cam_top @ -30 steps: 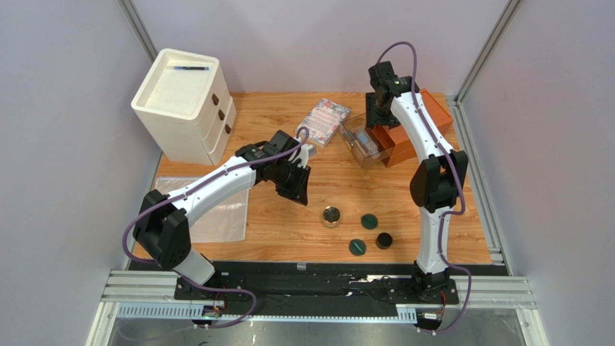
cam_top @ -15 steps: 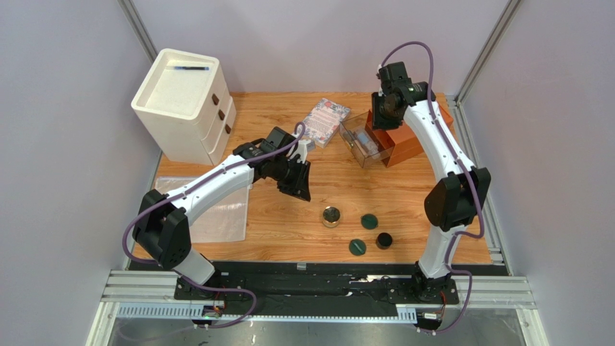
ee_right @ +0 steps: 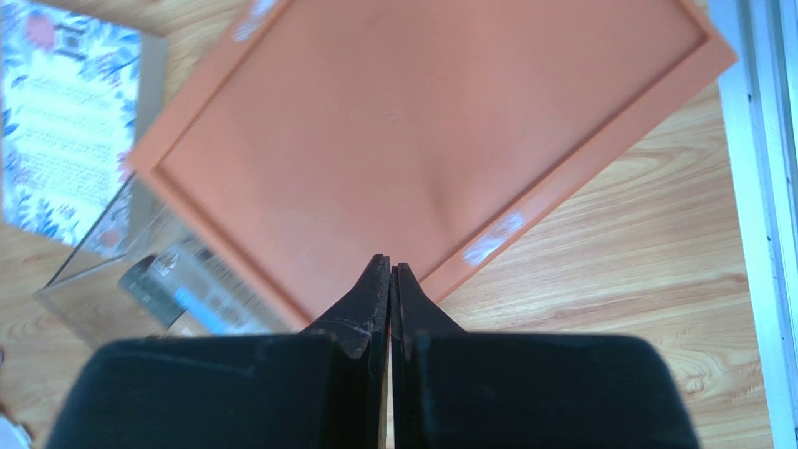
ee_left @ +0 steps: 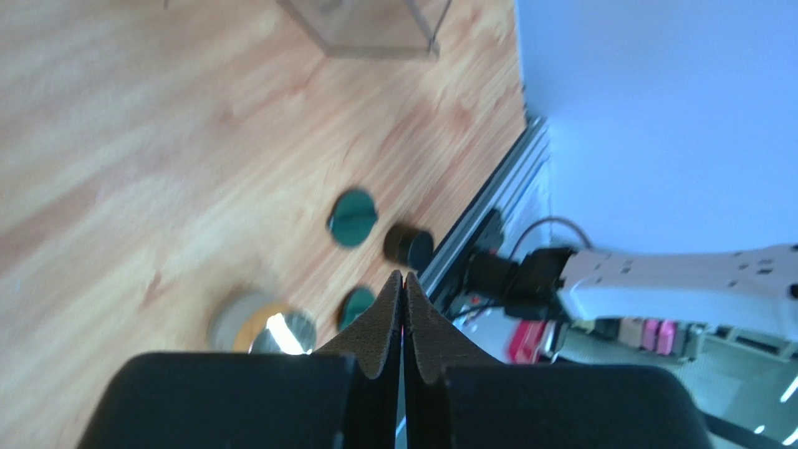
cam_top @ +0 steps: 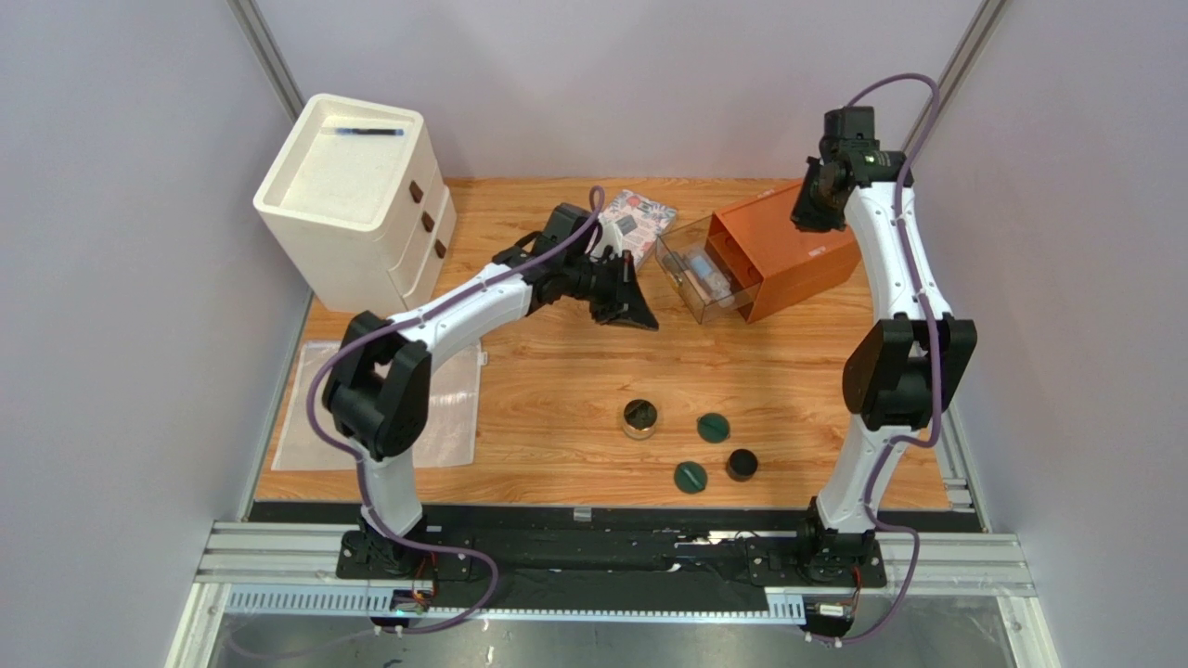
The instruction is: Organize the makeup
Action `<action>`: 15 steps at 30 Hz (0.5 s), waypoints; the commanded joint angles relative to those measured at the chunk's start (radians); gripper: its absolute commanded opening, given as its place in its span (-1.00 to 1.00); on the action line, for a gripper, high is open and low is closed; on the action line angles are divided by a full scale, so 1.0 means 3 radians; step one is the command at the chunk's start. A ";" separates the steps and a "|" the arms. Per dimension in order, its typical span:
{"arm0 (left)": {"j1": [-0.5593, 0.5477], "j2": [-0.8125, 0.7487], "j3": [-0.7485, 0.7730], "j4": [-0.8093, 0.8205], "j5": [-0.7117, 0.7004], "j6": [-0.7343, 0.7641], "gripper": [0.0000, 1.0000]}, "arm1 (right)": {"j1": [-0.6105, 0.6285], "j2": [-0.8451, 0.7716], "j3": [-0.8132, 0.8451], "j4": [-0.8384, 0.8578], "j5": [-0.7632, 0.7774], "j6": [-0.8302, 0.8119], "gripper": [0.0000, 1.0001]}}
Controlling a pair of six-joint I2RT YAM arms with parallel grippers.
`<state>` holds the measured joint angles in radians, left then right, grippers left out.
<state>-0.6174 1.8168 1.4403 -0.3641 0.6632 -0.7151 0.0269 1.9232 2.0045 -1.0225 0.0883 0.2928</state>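
A gold-rimmed compact (cam_top: 642, 416), two dark-green discs (cam_top: 714, 427) (cam_top: 690, 478) and a small black jar (cam_top: 742, 464) lie on the wood near the front. In the left wrist view the compact (ee_left: 262, 327), one disc (ee_left: 352, 217) and the jar (ee_left: 408, 245) show below me. A clear box (cam_top: 693, 269) holds tubes (ee_right: 173, 281). My left gripper (cam_top: 636, 302) is shut and empty, just left of the clear box. My right gripper (cam_top: 815, 209) is shut and empty over the far end of the orange lid (cam_top: 778, 255).
A floral booklet (cam_top: 630, 227) lies behind the left gripper. A white drawer unit (cam_top: 356, 202) with a black pen (cam_top: 370, 132) on top stands at the back left. A clear plastic sheet (cam_top: 432, 411) lies at the front left. Metal rails run along the right and front edges.
My left arm has swung from the table's middle to the back, toward the clear box. My right arm has moved right, away from the clear box, to the orange lid's far end.
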 commanded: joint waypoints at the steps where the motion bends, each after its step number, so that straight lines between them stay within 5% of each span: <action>1: 0.0033 0.0345 0.0368 0.0773 0.0182 -0.0719 -1.00 | -0.0242 0.0236 0.0241 0.0009 0.0058 0.0093 -1.00; 5: 0.0048 0.0606 0.0450 0.1080 0.0085 -0.1108 -1.00 | -0.0284 0.0410 0.0314 -0.0089 0.0079 0.0021 -1.00; 15: 0.0059 0.0964 0.0710 0.0851 -0.0303 -0.1273 -1.00 | -0.0345 0.0456 0.0150 -0.0058 -0.0136 0.0006 -1.00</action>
<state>-0.6048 2.0804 1.5524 -0.1104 0.6106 -1.0630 -0.0696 2.0624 2.0506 -1.0378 0.0776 0.3008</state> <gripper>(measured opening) 0.000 0.002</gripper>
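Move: The open clear drawer lies about 16 cm ahead of my left hand, 10 cm to its right and 8 cm lower. The orange box behind the drawer is centred some 21 cm ahead and 23 cm right of that hand; the gold-rimmed jar is 6 cm back and 2 cm left, on the table. From my right hand, the box's middle is about 5 cm ahead, 1 cm left and 13 cm down, and the drawer 15 cm left and nearly level fore and aft. My right hand slides some 5 cm right and sinks as far, tipping slightly, until its shut fingertips come to rest on the orange box's top by the near right edge, and stays there. My left hand, fingers still shut, swings forward about 7 cm and right towards the drawer's front, first level, then dipping 4 cm while turning counter-clockwise. ##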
